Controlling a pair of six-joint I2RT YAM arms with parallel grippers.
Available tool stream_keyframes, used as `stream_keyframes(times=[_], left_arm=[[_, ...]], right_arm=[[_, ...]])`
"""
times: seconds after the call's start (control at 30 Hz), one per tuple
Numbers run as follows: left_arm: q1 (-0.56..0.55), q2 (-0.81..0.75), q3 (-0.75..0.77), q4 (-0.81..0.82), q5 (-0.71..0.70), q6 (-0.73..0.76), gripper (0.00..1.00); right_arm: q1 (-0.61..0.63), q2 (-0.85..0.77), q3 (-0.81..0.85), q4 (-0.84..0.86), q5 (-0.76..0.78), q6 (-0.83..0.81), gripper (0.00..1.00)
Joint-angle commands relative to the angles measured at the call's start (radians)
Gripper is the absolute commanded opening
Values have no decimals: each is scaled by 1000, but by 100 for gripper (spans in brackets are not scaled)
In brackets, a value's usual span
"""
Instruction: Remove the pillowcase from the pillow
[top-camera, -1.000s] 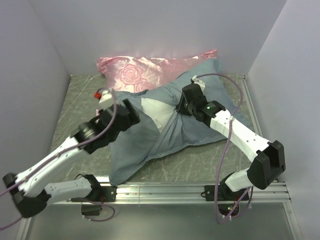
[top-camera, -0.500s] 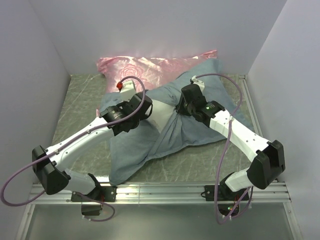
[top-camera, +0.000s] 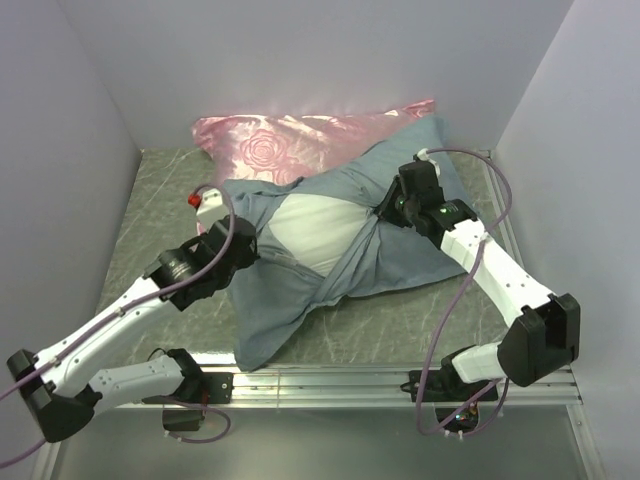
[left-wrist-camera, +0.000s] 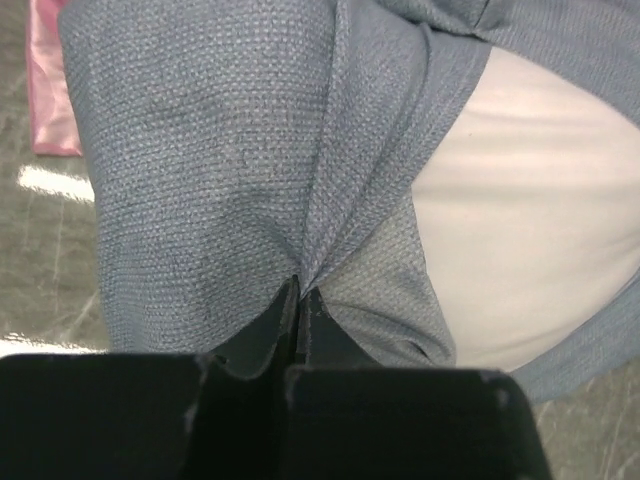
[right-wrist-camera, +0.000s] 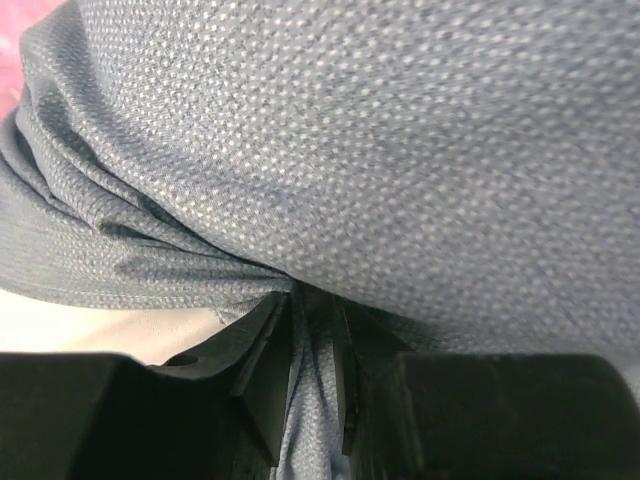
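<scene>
The slate blue-grey pillowcase (top-camera: 400, 255) lies across the middle of the table, its mouth stretched open. The white pillow (top-camera: 315, 232) shows through the opening. My left gripper (top-camera: 248, 252) is shut on the left edge of the pillowcase opening; in the left wrist view the fabric (left-wrist-camera: 220, 180) is pinched between the jaws (left-wrist-camera: 300, 295), with the white pillow (left-wrist-camera: 520, 240) to the right. My right gripper (top-camera: 388, 210) is shut on a bunched fold of the pillowcase at the right edge of the opening; the right wrist view shows that fold (right-wrist-camera: 315, 400) between the jaws.
A shiny pink rose-patterned pillow (top-camera: 290, 135) lies at the back against the wall, partly under the pillowcase. Purple-grey walls close in the left, back and right. A metal rail (top-camera: 330, 378) runs along the near edge.
Both grippers have pulled apart, the left one toward the near left, the right one toward the far right. The pillowcase mouth has stretched wider and more white pillow shows.
</scene>
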Motion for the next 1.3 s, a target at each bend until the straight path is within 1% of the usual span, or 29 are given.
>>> stream_keyframes(times=[0.0,0.07,0.1,0.13,0.2,0.23,0.3,0.33,0.43,0.53,0.57,0.6,0.63,0.73,0.77,0.8,0.87,0.9,0.93,0.97,1.0,1.07,1.1,1.13,1.27], left_arm=[[28,-88,-93,17,22,-15,0],[29,-83,-159,25,36,-43,0],[29,-79,-203,43,52,-45,0],[31,-73,-223,76,75,-49,0],[31,-56,-253,109,99,-62,0],[29,-47,-273,131,114,-63,0],[31,-43,-280,142,119,-68,0],[29,-43,-280,143,118,-68,0],[31,-51,-279,148,112,-57,0],[31,-63,-282,157,115,-48,0],[32,-66,-285,168,122,-46,0],[32,-66,-285,168,122,-45,0],[32,-66,-287,172,125,-45,0],[32,-68,-291,183,130,-49,0],[32,-75,-293,188,131,-49,0],[32,-79,-293,191,135,-49,0],[31,-86,-293,191,136,-48,0],[32,-85,-291,191,135,-48,0],[32,-85,-293,186,136,-48,0],[32,-85,-291,188,139,-48,0],[31,-85,-294,189,144,-46,0],[32,-88,-299,191,148,-48,0],[32,-91,-300,192,150,-48,1],[32,-92,-303,192,151,-49,0],[34,-115,-308,192,156,-49,0]], right_arm=[[-46,-22,-22,-26,114,-34,28],[-19,-31,-26,-19,107,-34,34],[29,-39,-28,-3,114,-46,37],[63,-45,-22,-3,131,-49,44],[121,-53,0,-23,188,-66,50],[185,-54,27,-35,214,-69,54],[242,-77,47,-60,264,-78,58],[288,-95,47,-55,277,-80,63],[348,-174,41,-49,323,-69,71],[442,-227,49,-22,327,-68,77],[533,-211,97,-26,346,-66,78],[534,-199,98,-26,346,-66,78],[601,-177,137,-20,349,-74,79],[687,-61,228,-31,377,-68,80],[692,-24,249,-37,375,-65,81],[693,49,271,-46,366,-66,81],[693,122,326,-54,364,-74,82],[693,198,351,-96,405,-71,83],[692,237,412,-132,433,-69,84],[690,274,440,-165,458,-68,89],[689,333,460,-196,465,-84,91],[690,378,493,-219,470,-98,94],[690,415,506,-273,494,-75,95],[687,424,504,-284,520,-69,96],[667,438,448,-269,513,-43,98]])
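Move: The pillow's bare white part lies about 14 cm to the right hand's left and 4 cm back, some 3 cm lower; the left hand's hold on the pillowcase edge is farther that way, roughly 29 cm left and 9 cm back. From the left hand, the white part is about 14 cm right, 4 cm ahead and 6 cm below. The pink pillow's middle lies some 10 cm ahead and 14 cm left of the right hand. The gathered pillowcase is let go by the right hand, whose fingers open wide as it swings back and left in an arc, rising about 12 cm, then sinking onto the white pillow beside the left gripper, some 22 cm left of its start, turned counter-clockwise and rolled with its left side down. The left hand, still pinching the case edge, drops 7 cm early and holds there. ##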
